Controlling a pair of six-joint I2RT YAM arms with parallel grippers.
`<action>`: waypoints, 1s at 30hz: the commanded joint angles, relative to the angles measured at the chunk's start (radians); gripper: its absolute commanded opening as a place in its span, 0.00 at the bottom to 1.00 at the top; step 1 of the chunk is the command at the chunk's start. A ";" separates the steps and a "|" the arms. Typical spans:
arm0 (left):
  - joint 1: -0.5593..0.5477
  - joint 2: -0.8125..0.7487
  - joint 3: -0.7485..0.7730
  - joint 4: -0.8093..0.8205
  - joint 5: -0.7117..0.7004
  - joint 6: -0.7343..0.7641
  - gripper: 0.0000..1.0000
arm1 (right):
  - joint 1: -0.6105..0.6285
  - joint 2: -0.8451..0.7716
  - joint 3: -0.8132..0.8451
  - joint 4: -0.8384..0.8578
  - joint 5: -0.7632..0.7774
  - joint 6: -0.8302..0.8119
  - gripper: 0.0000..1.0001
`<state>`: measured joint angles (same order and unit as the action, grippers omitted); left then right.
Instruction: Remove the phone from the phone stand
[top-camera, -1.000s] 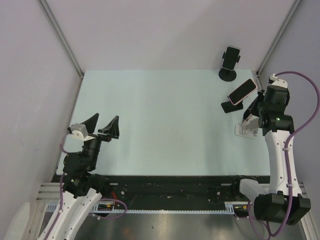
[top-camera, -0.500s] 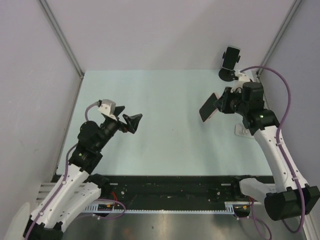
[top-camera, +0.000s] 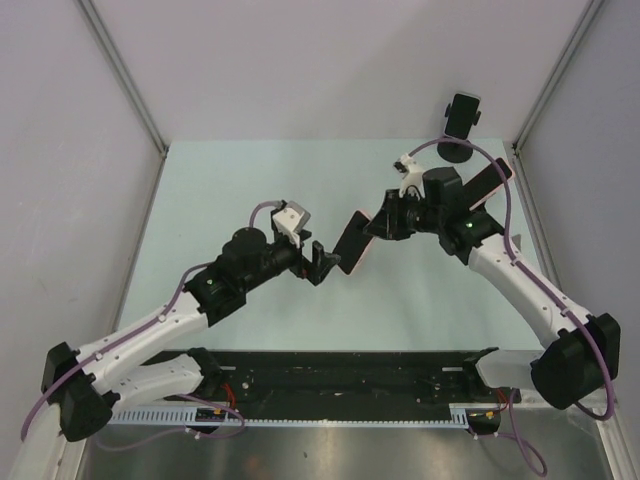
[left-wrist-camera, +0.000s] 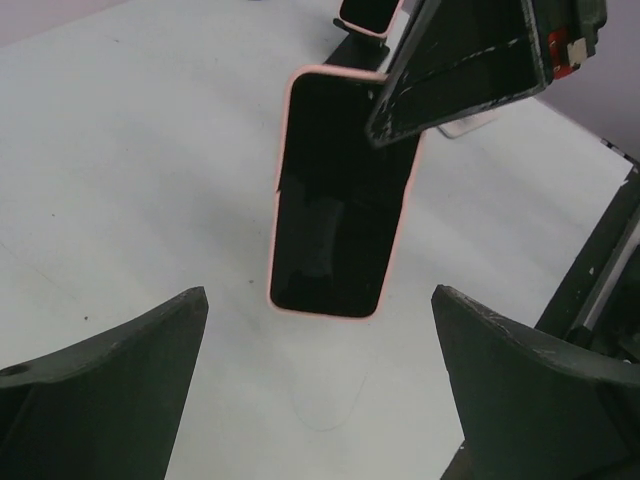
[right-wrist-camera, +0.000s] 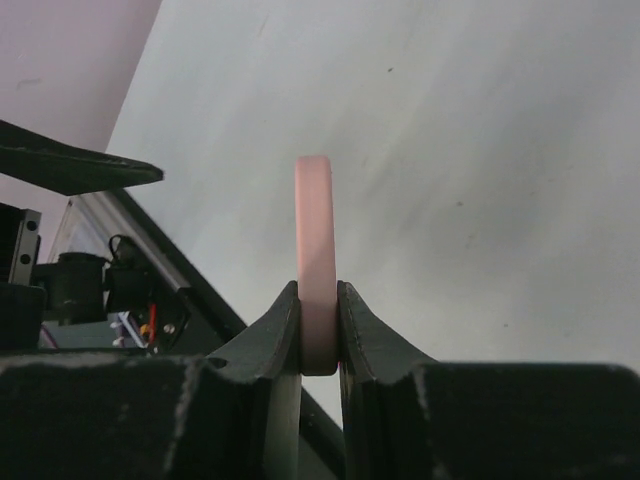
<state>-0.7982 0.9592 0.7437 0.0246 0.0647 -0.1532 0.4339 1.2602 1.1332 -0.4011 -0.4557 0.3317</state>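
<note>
A phone (top-camera: 353, 242) in a pink case with a dark screen hangs tilted in the air over the middle of the table. My right gripper (top-camera: 377, 228) is shut on its upper end. In the right wrist view the pink edge of the phone (right-wrist-camera: 314, 230) stands pinched between the fingers of the right gripper (right-wrist-camera: 318, 300). My left gripper (top-camera: 321, 263) is open just left of the phone's lower end. In the left wrist view the phone (left-wrist-camera: 335, 210) hangs ahead of the wide left gripper (left-wrist-camera: 318, 300), touching neither finger. The phone stand is hidden behind my right arm.
A second pink-edged phone (top-camera: 489, 182) leans behind my right arm at the right side, also seen as the second phone (left-wrist-camera: 368, 12). A black clamp holder (top-camera: 461, 118) on a round base stands at the back right corner. Grey walls close in on three sides.
The right gripper carried the phone from the right edge leftward to mid-table. The left arm reached forward and right, bringing its open gripper up to the phone's lower end.
</note>
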 joint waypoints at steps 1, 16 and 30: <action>-0.053 0.044 0.078 -0.005 -0.062 0.009 1.00 | 0.058 0.033 0.010 0.117 -0.064 0.081 0.00; -0.101 0.200 0.187 -0.209 -0.172 -0.040 1.00 | 0.115 0.111 0.010 0.137 -0.121 0.159 0.00; -0.102 0.306 0.283 -0.328 -0.109 -0.048 1.00 | 0.121 0.142 0.010 0.157 -0.162 0.181 0.00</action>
<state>-0.8921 1.2579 0.9783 -0.2832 -0.0727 -0.1856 0.5488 1.4040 1.1259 -0.3267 -0.5587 0.4793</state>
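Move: The phone, gripped near its upper right edge by the right fingers, hangs between the two grippers. From the open left hand its middle lies roughly 4 cm ahead and 8 cm to the right, at about the same height. The right hand has that middle some 4 cm to its left, 2 cm back and 2 cm below, with the open left gripper about 12 cm to its left, 6 cm back and 2 cm lower. Leftward, slowing as it goes, the right hand carries the pinched phone about 6 cm towards the left gripper, also sinking and drawing back a little, its fingers tipping down some 15 degrees. The left hand first edges right, then sinks, about 6 cm in all, tipping its fingers roughly 20 degrees further down, still wide open, to line up around the phone's two long edges. ##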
